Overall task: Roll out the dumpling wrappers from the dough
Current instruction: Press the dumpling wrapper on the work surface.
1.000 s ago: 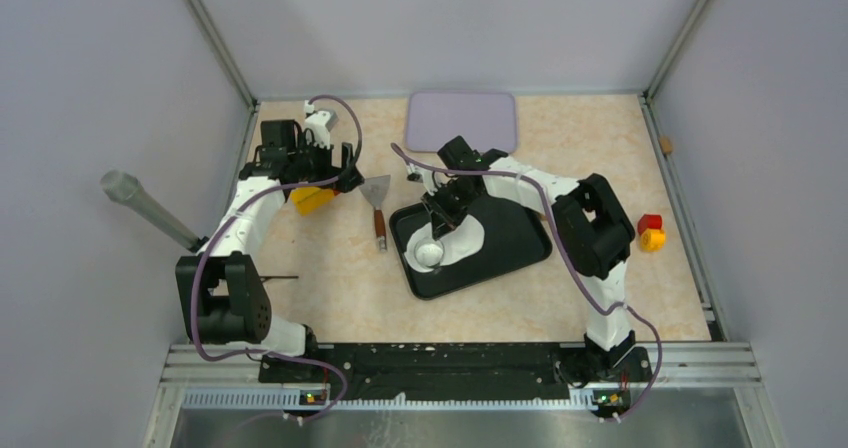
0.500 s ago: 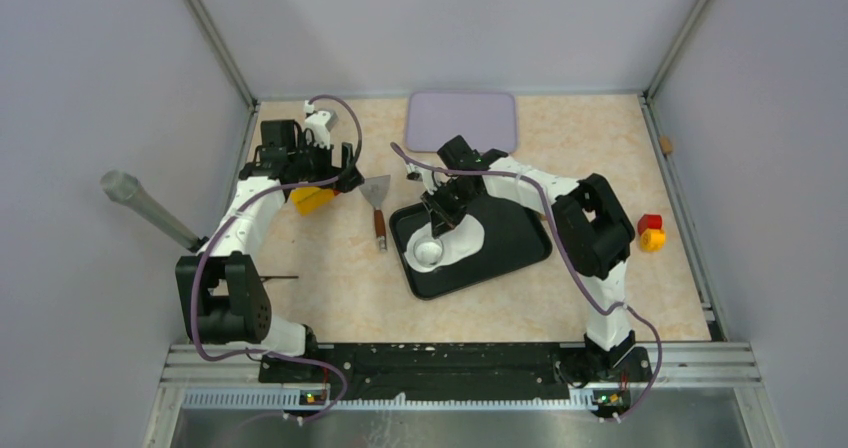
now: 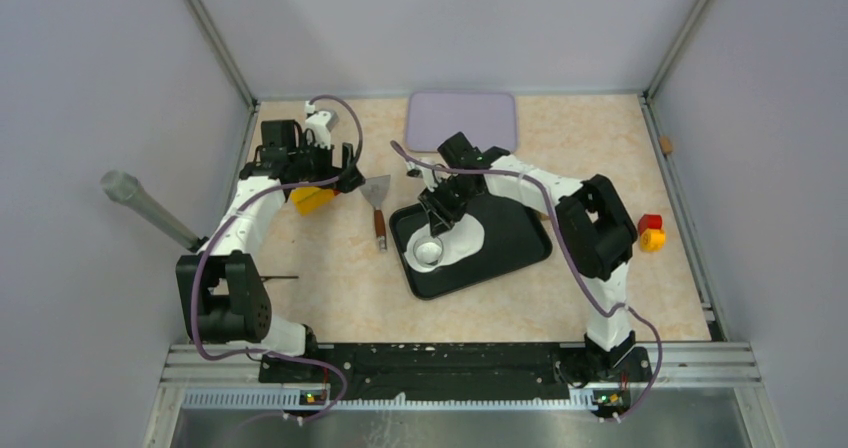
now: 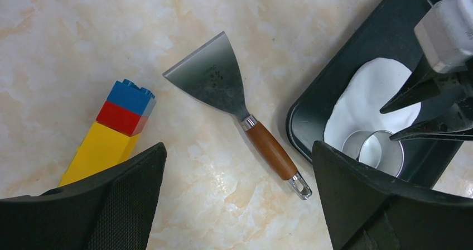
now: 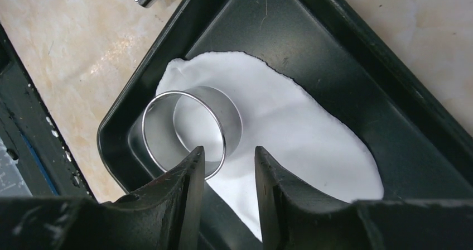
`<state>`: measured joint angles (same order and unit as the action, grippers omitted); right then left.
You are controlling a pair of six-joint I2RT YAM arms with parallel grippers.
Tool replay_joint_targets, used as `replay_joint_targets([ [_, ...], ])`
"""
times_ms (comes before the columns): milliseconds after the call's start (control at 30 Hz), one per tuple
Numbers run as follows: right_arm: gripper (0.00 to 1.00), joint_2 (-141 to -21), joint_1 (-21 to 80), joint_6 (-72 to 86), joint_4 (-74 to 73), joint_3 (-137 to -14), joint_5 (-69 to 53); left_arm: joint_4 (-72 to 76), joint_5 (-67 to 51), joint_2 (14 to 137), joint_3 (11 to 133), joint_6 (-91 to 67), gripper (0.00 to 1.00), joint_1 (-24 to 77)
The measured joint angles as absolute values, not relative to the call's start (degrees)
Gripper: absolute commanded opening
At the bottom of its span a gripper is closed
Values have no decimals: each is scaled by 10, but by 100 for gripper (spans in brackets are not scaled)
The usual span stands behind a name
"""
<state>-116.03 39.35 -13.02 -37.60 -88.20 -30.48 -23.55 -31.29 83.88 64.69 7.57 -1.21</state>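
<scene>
The dough lies as a flat, irregular white sheet in the black tray. A metal ring cutter stands on the sheet's near-left end. My right gripper hovers just above the ring's rim, open, with nothing between its fingers. My left gripper is wide open over bare table beside the scraper. Separate dumpling wrappers are out of view.
A wooden-handled scraper lies left of the tray. A yellow, red and blue block stack sits under the left wrist. A lilac board is at the back, a red-yellow piece at the right, a grey cylinder at the left wall.
The right jaws have parted and let go of the ring cutter, which stays on the dough. The left arm has not moved.
</scene>
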Motion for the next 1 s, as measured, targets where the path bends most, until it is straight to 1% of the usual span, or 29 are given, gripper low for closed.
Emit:
replay_joint_targets([
  [67,35,-1146,390,-132,-377,-882,-298,-236,-319,839,647,76,99,-11],
  [100,31,-1135,387,-133,-378,-882,-299,-238,-322,839,647,77,98,-9],
  [133,24,-1119,383,-132,-378,-881,-304,-243,-324,837,647,79,96,-5],
  [167,21,-1098,376,-132,-374,-878,-313,-248,-325,836,648,83,94,2],
  [200,20,-1074,367,-129,-367,-871,-324,-253,-328,834,649,88,89,11],
  [267,12,-1025,345,-119,-345,-847,-349,-268,-339,828,654,103,64,42],
  [300,11,-1001,335,-113,-332,-833,-362,-275,-345,826,656,107,46,57],
  [367,9,-962,314,-95,-296,-794,-390,-289,-365,822,658,125,15,96],
  [400,7,-954,309,-87,-283,-779,-403,-296,-374,822,658,132,4,112],
  [433,6,-952,308,-77,-267,-765,-418,-305,-384,824,658,143,0,130],
  [533,0,-979,312,-34,-220,-719,-475,-328,-416,843,658,164,0,172],
  [733,0,-1051,314,55,-158,-671,-548,-361,-487,920,658,183,0,194],
  [1000,0,-1067,314,126,-90,-655,-594,-387,-552,960,657,201,0,194],
])
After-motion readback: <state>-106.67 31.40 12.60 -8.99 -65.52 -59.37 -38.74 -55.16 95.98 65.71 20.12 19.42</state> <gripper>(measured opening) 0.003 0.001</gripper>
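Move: The round metal cutter stands on the dough close to the right hand's fingertips, about 4 cm back, 2 cm left and 3 cm below; the dough sheet's middle is some 2 cm back and 2 cm right, 5 cm down. From the left hand the cutter lies roughly 14 cm back, 19 cm right and 14 cm below. On that hand's way lies the scraper, about 3 cm back, 7 cm right and 16 cm down; the toy bricks are level with the hand, 8 cm to its left, 15 cm down. The left hand sweeps right and back about 20 cm, past the scraper to just above the left side of the cutter, shutting its wide-open fingers on nothing, sinking some 5 cm late on and turning about 40 degrees clockwise with a tilt. The right hand, its part-open fingers closing empty, rises some 12 cm off the cutter, then sinks most of the way back to hover beside the cutter's right, 4 cm higher and 4 cm nearer the base than at first, its wrist tilting so that the fingers point more level to the left. ##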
